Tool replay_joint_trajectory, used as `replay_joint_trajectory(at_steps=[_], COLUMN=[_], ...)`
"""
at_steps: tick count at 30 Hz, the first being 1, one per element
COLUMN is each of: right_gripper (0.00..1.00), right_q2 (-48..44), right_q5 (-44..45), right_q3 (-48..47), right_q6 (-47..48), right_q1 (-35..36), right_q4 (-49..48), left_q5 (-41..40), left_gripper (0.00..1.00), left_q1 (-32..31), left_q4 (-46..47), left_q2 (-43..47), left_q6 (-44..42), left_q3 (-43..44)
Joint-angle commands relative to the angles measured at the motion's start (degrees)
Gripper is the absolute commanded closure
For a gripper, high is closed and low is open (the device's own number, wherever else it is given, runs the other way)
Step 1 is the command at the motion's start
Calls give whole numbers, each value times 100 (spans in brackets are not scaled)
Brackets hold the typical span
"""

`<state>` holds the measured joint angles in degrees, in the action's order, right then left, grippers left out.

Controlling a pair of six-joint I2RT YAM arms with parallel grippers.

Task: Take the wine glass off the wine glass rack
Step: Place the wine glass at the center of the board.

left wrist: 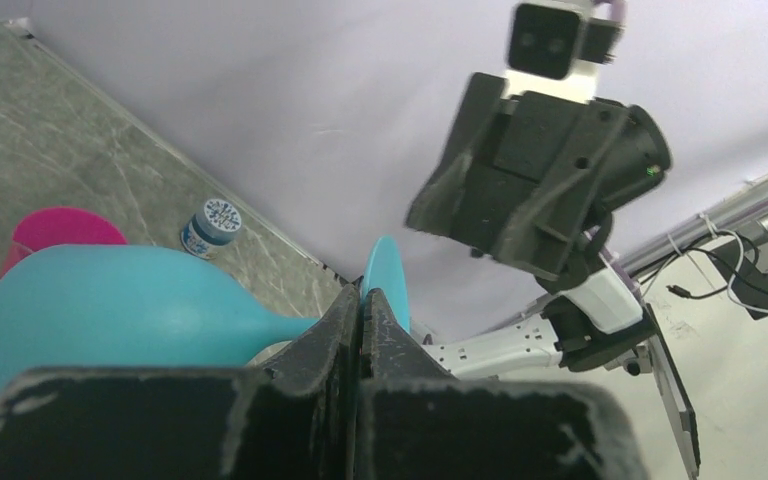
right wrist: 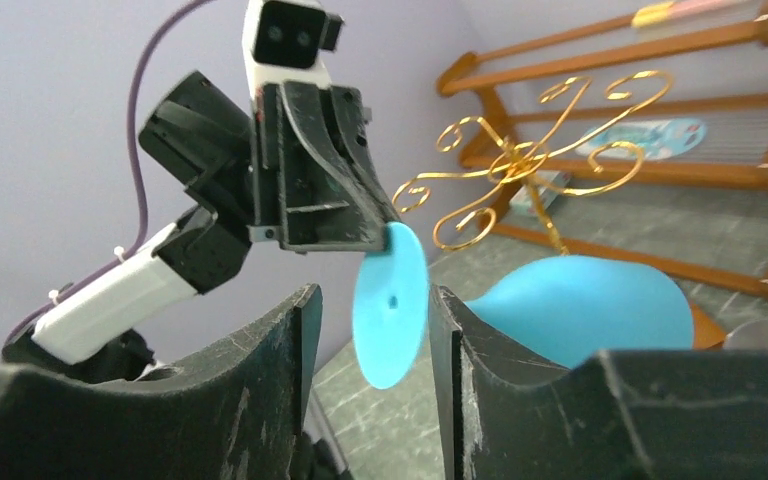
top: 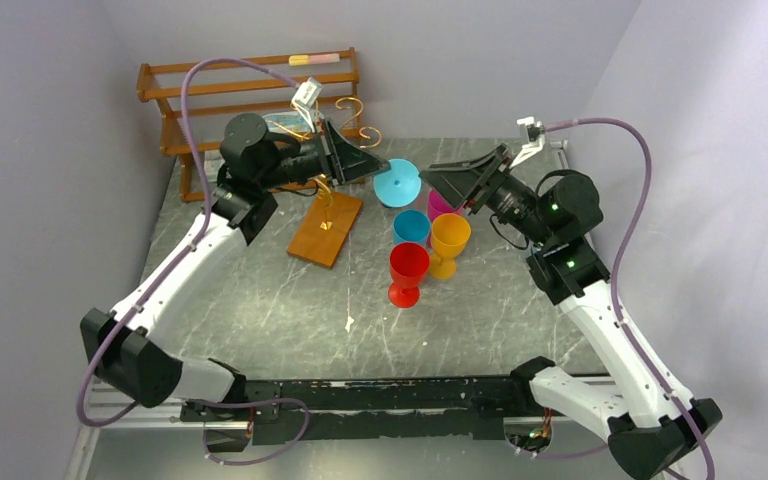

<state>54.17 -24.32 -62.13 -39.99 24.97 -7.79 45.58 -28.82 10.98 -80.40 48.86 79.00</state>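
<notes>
The light blue wine glass (top: 397,183) hangs tilted in the air, right of the wine glass rack (top: 345,125), a gold wire tree on an orange-brown base (top: 325,228). My left gripper (left wrist: 362,295) is shut on the rim of the glass's round foot (left wrist: 388,275); its bowl (left wrist: 120,315) points down and toward the back. My right gripper (right wrist: 372,295) is open, and the foot (right wrist: 390,315) stands between its fingers, close to the right-hand one. The bowl (right wrist: 585,310) lies beyond that finger, in front of the gold scrolls (right wrist: 520,165).
A pink glass (top: 438,203), a blue one (top: 411,226), a yellow one (top: 450,240) and a red one (top: 408,272) stand clustered under and in front of the grippers. A brown slatted shelf (top: 250,85) stands at the back wall. A small round pot (left wrist: 212,227) sits near the wall.
</notes>
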Motion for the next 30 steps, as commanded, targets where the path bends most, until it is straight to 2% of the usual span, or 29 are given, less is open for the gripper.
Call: replay_joint_trajectory(at_steps=[1, 9, 15, 30], right_gripper=[53, 54, 61, 87], right_q2=[286, 490, 682, 981], right_q5=[-1044, -2054, -2342, -2894], right_q3=[82, 137, 127, 343], right_q6=[-207, -273, -318, -801], right_q1=[-44, -28, -2, 43], right_q4=[-143, -81, -65, -781], left_q5=[-129, -389, -373, -357], left_gripper=[95, 95, 95, 95], left_q1=[-56, -62, -61, -58], left_q4=[96, -53, 52, 897], left_q2=[519, 1119, 1283, 1521], left_q6=[-59, -33, 146, 641], left_q3=[-254, -958, -1201, -1887])
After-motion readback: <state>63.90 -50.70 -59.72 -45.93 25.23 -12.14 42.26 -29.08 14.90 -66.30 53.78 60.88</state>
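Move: The left fingers already pinch the rim of the upside-down blue glass's foot. The open right gripper waits about 7 cm right of that hand, 3 back and 2 higher. From the right hand, the foot's middle lies roughly 5 cm left, level fore-and-aft and 2 below. Some 36 cm below the right hand stand the red glass, 3 left and 1 back; the standing blue glass, 3 left and 5 ahead; and the yellow glass, 4 right and 4 ahead. Swing the right gripper down about 6 cm, left 5 and back 3 to the blue glass's foot, turning it some 25 degrees counter-clockwise, and close its fingers most of the way around the free rim. With the left gripper still pinching the opposite rim, draw the glass back, down and a little left. ##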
